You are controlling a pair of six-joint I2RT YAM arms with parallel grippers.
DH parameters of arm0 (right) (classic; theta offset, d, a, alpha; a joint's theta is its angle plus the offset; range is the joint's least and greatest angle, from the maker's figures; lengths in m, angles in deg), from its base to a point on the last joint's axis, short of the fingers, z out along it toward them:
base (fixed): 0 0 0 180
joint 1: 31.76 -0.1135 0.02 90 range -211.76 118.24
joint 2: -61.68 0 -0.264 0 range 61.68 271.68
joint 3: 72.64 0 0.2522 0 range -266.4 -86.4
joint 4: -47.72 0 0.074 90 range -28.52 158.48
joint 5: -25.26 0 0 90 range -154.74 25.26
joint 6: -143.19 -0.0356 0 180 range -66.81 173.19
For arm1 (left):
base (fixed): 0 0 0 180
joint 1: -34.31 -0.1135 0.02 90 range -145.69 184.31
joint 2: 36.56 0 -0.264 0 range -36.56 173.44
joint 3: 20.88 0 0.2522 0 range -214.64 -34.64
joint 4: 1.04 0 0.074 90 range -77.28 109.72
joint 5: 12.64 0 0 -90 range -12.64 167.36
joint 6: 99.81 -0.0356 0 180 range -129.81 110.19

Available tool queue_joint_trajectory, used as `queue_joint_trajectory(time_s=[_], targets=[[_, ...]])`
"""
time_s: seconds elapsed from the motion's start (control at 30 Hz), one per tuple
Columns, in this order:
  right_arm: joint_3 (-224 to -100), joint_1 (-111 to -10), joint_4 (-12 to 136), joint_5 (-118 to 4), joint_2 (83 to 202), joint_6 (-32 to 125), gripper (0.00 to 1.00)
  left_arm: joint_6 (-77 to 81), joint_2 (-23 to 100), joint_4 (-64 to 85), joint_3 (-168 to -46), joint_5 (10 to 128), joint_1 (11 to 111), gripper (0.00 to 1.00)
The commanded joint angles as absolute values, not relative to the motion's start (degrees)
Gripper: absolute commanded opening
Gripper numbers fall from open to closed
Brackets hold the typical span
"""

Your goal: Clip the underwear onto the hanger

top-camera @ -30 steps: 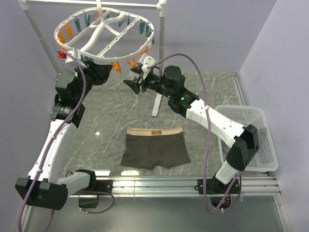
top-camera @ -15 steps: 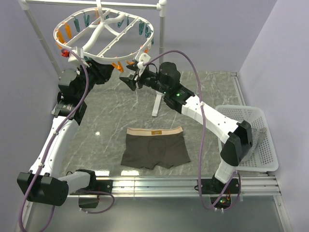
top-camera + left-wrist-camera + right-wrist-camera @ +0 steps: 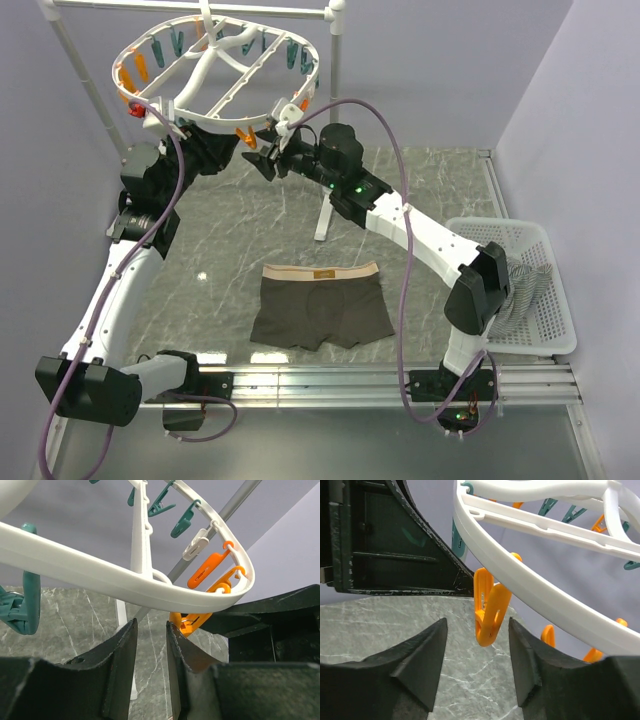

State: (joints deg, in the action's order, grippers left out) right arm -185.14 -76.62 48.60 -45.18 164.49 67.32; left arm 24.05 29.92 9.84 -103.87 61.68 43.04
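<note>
The underwear (image 3: 320,305), olive-brown with a tan waistband, lies flat on the marble table (image 3: 230,230) in front of both arms. The hanger (image 3: 215,75), a white oval ring with orange and teal clothespins, hangs at the back left. Both grippers are raised under its near rim. In the right wrist view an orange clothespin (image 3: 489,607) dangles from the rim (image 3: 545,595) between the tips of my open right gripper (image 3: 477,630), touching neither finger. My left gripper (image 3: 151,630) stands just below the rim (image 3: 100,575), its jaws slightly apart and empty, with an orange clothespin (image 3: 190,622) beyond its right finger.
A white basket (image 3: 545,245) holding grey striped cloth (image 3: 520,290) sits at the right edge. The white pole stand (image 3: 335,90) carries the hanger, and its foot (image 3: 323,215) rests mid-table. The two grippers (image 3: 225,150) (image 3: 262,160) are close together. Walls stand behind and on both sides.
My right gripper has moved slightly left at the hanger's near rim, and its jaws have narrowed a little. The left arm shifted slightly under the rim.
</note>
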Motion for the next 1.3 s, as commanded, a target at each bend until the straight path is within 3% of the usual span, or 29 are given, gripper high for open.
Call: queue_joint_trajectory(time_s=[0.0, 0.2, 0.33, 0.5, 1.27], targets=[[-188.8, -77.0, 46.1, -45.4, 165.7, 66.5, 0.56, 23.6, 28.4, 6.9, -106.5, 60.0, 43.3, 0.35], [-190.0, -77.1, 46.5, -44.8, 166.3, 66.1, 0.40, 22.9, 26.7, 10.8, -107.6, 58.2, 43.0, 0.45], [-190.1, -77.0, 46.5, -44.9, 165.9, 66.3, 0.33, 22.0, 25.0, 14.3, -108.5, 56.1, 42.2, 0.56], [-189.8, -77.2, 46.6, -44.7, 165.6, 65.5, 0.26, 21.4, 23.9, 16.5, -109.9, 55.0, 42.1, 0.62], [-189.7, -78.0, 46.8, -44.5, 165.3, 64.7, 0.21, 24.0, 31.5, 14.7, -112.1, 54.6, 42.2, 0.61]])
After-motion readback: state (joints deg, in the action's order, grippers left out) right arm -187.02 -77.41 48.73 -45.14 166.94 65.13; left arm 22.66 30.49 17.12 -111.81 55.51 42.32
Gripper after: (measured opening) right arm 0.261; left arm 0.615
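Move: The orange clip at the near right part of the hanger rim hangs almost between the right hand's open fingers, about 1 cm farther forward and 1 cm to the left, at tip height. A second orange clip is some 4 cm ahead and 4 cm to the right of that hand, about level with it. From the left hand, the aimed-at clip is about 1 cm ahead, 3 cm right and level; the nearest teal clip is roughly 9 cm left and 2 cm ahead. The right hand eases about 1 cm each forward, left and down around the orange clip, closes its fingers from well open to about a quarter and pinches the clip's lower end between the pads, keeping the squeeze while it drifts slightly back and left. Meanwhile the left hand spreads its fingers and draws back about 4 cm while rising about 5 cm, then comes forward and down again by roughly 2 cm each to the rim above the pinched clip, turning some 5 degrees clockwise and staying open. ##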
